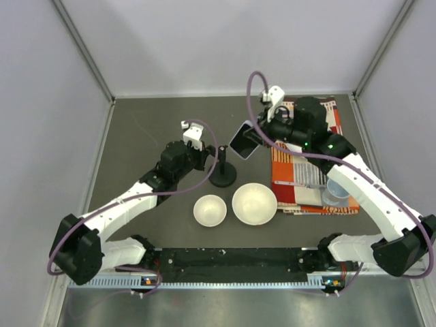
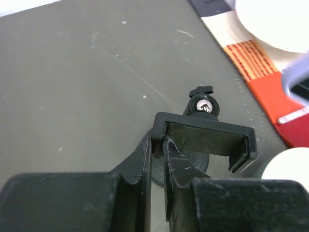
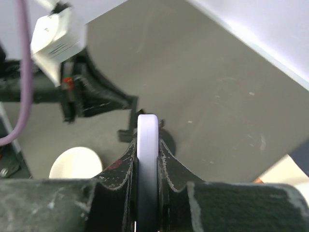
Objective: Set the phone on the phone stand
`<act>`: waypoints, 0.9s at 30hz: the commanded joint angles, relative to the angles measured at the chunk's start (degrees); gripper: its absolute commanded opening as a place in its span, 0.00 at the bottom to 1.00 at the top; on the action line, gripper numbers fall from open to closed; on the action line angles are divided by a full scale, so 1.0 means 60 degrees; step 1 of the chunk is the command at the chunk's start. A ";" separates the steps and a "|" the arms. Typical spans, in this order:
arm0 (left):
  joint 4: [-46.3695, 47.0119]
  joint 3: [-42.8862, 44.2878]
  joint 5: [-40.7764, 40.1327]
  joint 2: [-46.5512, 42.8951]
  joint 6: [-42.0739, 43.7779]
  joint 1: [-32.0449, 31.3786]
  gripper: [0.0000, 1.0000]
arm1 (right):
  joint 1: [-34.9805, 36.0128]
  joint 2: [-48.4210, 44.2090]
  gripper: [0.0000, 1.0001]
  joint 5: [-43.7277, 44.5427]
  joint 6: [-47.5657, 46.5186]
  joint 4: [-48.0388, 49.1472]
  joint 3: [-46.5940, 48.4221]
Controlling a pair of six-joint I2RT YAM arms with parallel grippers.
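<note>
The phone (image 1: 243,141), with a black screen and a pale rim, hangs tilted above the table, just up and right of the phone stand (image 1: 223,176). My right gripper (image 1: 256,135) is shut on it. In the right wrist view the phone (image 3: 147,140) stands edge-on between the fingers (image 3: 170,162), with the stand's cradle (image 3: 128,129) just beyond. The black stand rests on its disc base on the grey table. My left gripper (image 2: 158,145) is shut on the left arm of the stand's cradle (image 2: 207,140). Part of the phone (image 2: 297,82) shows at the right edge of the left wrist view.
Two white bowls (image 1: 210,210) (image 1: 254,203) sit just in front of the stand. An orange, red and white patterned cloth (image 1: 300,174) lies to the right and carries a clear cup (image 1: 337,192). Grey walls close in the table at the back and sides.
</note>
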 commanded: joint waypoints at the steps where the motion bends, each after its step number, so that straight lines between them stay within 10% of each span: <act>1: 0.1968 -0.0618 -0.2635 -0.0928 -0.0890 -0.0405 0.00 | 0.0389 0.0148 0.00 -0.2287 -0.1448 0.1144 0.0197; 8: 0.1178 -0.0252 -0.2577 -0.0753 -0.1168 -0.0596 0.00 | 0.0564 0.0455 0.00 -0.6214 -0.4269 0.0852 -0.0284; 27: 0.0401 -0.0150 -0.0893 -0.1442 -0.0465 -0.0640 0.00 | 0.1751 0.4102 0.00 -0.7491 -0.8304 -0.1418 0.3038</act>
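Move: The right gripper holds the phone; the phone stand's cradle lies about 11 cm to its left, 2 cm ahead and some 12 cm below. The big bowl sits on the table about 8 cm back from that gripper, straight behind it, and the small bowl about 11 cm back and 15 cm to its left. The left gripper already pinches the cradle's edge; the phone is roughly 9 cm to its right, level fore and aft, about 10 cm higher. Bring the right gripper, still pinching the phone, about 12 cm left and 8 cm back towards the cradle, sinking some 7 cm mostly in the second half, while swinging it nearly 60 degrees counter-clockwise. Keep the left fingers shut on the cradle's edge, easing the stand a couple of centimetres left and slightly back with a small counter-clockwise turn. ##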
